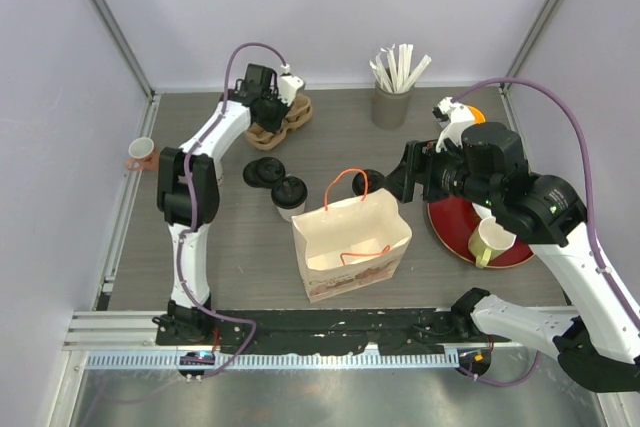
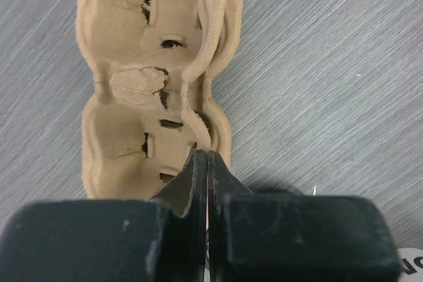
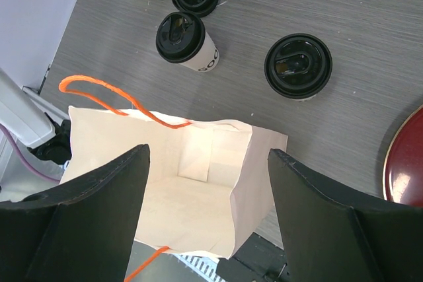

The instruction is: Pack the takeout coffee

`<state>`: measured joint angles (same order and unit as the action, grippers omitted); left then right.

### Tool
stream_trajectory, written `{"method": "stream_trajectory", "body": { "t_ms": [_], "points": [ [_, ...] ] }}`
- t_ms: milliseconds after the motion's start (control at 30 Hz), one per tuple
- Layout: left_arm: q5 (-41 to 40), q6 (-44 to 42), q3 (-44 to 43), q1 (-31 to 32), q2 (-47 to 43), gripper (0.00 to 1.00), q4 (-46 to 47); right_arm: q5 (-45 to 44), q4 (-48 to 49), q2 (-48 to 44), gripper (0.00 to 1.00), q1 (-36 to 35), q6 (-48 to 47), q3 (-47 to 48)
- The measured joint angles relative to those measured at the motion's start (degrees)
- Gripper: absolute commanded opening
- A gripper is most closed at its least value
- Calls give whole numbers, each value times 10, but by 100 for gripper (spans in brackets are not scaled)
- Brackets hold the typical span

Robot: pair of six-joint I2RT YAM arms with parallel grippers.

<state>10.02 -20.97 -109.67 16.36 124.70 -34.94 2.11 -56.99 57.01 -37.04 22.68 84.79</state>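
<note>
The takeout coffee (image 1: 290, 197), a cream paper cup with a black lid, stands left of the paper bag (image 1: 350, 247). The right wrist view shows the takeout coffee (image 3: 185, 41) beyond the bag's open mouth (image 3: 258, 183). My right gripper (image 3: 208, 152) hangs open above that mouth with nothing between its fingers; from the top it (image 1: 402, 182) sits at the bag's right rear corner. At the back, my left gripper (image 2: 207, 155) is shut on the near rim of a brown cardboard cup carrier (image 2: 132, 90), which is tilted up from the table (image 1: 270, 132).
A loose black lid (image 1: 265, 172) and another black-lidded cup (image 3: 297, 65) sit near the bag. A stack of cream cups (image 1: 290, 85) stands by the carrier. A grey holder of stirrers (image 1: 392, 102) is at the back, a red tray (image 1: 450, 227) with a yellow mug (image 1: 490, 242) on the right, and a pink mug (image 1: 140, 154) at the left wall.
</note>
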Motion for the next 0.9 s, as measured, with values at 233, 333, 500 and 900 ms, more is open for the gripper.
{"method": "stream_trajectory", "body": {
  "t_ms": [233,333,500,900],
  "points": [
    [-15,-24,37,0,-42,0,34,0,1,0,78,0,0,-7],
    [-19,-37,46,0,-53,0,48,1,4,-1,78,0,0,-10],
    [-21,-57,54,0,-64,0,61,1,6,-2,78,0,0,-11],
    [-11,-92,51,0,-126,0,33,-21,19,-13,78,0,1,-11]
  ]
}}
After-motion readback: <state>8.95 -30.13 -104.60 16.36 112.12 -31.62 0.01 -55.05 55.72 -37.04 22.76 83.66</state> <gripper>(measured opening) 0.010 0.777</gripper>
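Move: The left hand already has the top cup carrier pinched by a wall near its close end. The second carrier, on which the first was stacked, has its middle about 5 cm ahead, 2 cm right and 7 cm below. The stack of black lids is some 10 cm back and 3 cm left, and the nearer lidded cup about 15 cm back and 3 cm right, both lower. From the right hand, that second carrier lies roughly 37 cm ahead, 27 cm left and 30 cm down. Upward, almost straight, the left hand carries the pinched carrier about 9 cm away from the one beneath, rising fastest at the end. Its wrist tilts some 15 degrees so the fingers point less steeply down and more forward; they stay shut on the carrier wall throughout. ##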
